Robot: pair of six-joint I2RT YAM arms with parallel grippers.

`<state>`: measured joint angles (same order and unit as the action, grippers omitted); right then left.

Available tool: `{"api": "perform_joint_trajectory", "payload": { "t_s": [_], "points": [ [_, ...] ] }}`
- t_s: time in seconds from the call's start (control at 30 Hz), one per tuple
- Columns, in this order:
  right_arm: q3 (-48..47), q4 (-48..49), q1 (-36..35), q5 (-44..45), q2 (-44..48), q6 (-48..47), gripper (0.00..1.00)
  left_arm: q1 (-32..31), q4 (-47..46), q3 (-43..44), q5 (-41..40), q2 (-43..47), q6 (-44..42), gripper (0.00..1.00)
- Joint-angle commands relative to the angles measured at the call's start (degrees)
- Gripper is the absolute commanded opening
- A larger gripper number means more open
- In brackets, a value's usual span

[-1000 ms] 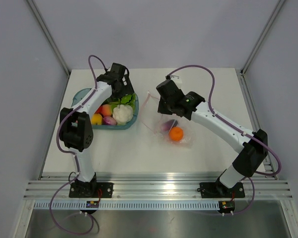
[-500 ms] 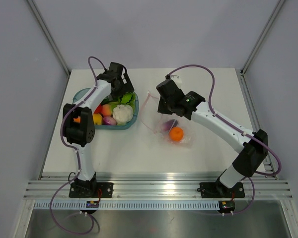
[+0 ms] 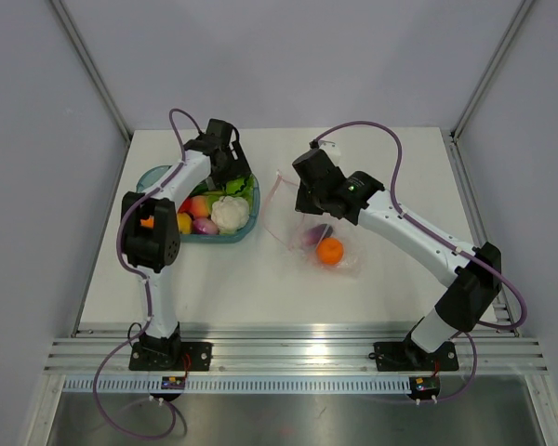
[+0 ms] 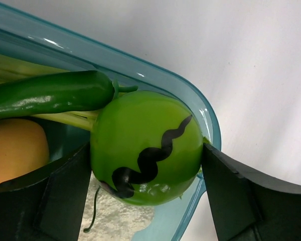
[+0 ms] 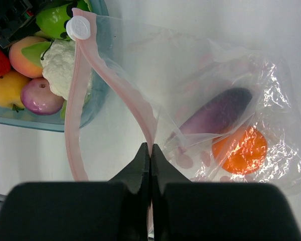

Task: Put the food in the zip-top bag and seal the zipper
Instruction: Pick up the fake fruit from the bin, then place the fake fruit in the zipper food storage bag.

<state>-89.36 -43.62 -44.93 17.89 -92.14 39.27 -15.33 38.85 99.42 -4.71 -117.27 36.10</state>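
Note:
The clear zip-top bag [image 3: 324, 243] lies at mid-table with an orange ball [image 5: 239, 150] and a purple eggplant [image 5: 215, 118] inside. My right gripper [image 5: 150, 150] is shut on the pink zipper [image 5: 110, 75] strip, holding the mouth edge up. A white slider [image 5: 81, 27] sits at the strip's end. My left gripper [image 4: 146, 170] is down in the teal tray [image 4: 155, 75]. Its two fingers touch both sides of a green ball [image 4: 145, 145] with a black squiggle. A green chilli [image 4: 50, 94] lies beside it.
The teal tray [image 3: 153, 177] at the left holds more food: a white cauliflower [image 3: 229, 212], a purple piece [image 3: 205, 225], and yellow and peach fruits. Green leaves lie by its far rim. The left arm's elbow [image 3: 147, 243] hangs over the tray's near-left side.
The left gripper's fingers have drawn in against the green ball, and that arm's elbow has shifted slightly. The right gripper and the bag have stayed still.

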Motion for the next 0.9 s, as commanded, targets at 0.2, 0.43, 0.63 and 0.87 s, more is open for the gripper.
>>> {"api": "perform_joint_trajectory", "payload": {
  "t_s": [0.2, 0.43, 0.63, 0.87],
  "points": [
    [-1.6, 0.3, 0.5, 0.1, 0.9, 0.1, 0.00, 0.0, -1.7, -4.7, -3.8, 14.6, -0.9, 0.68],
    [-1.9, 0.7, 0.5, -0.1, 0.2, 0.0, 0.00, -0.9, -1.3, -11.3, -1.3, 24.8, -2.2, 0.67],
    [-2.4, 1.2, 0.5, -0.6, -1.1, 0.1, 0.00, -4.8, -1.8, -15.7, 6.0, 33.3, -1.0, 0.67],
    [-2.6, 1.4, 0.5, -0.8, -1.5, 0.2, 0.00, -10.0, -2.5, -18.5, 13.2, 38.4, 1.1, 0.66]
  ]
}}
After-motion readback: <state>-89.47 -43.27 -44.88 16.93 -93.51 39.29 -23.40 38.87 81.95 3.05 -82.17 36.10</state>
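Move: My left fingers already hold the round green fruit in the bin's far right corner. The open bag mouth it is going to lies about 12 cm back, 12 cm to the right and some 6 cm higher. Around the fruit, the cauliflower is some 8 cm back and 2 cm left, the green chili 8 cm left and 1 cm ahead, both about level with my hand or just below. From my right hand the mouth is roughly 5 cm left, 4 cm ahead and 6 cm lower. I keep the green fruit pinched in my left hand and raise it out of the bin, steeply at first, about 15 cm in all. While climbing I draw back some 13 cm, then swing right towards the bag mouth, tipping the fingers up and turning the hand slightly clockwise. My right hand keeps its grip on the bag's edge, nearly still. ##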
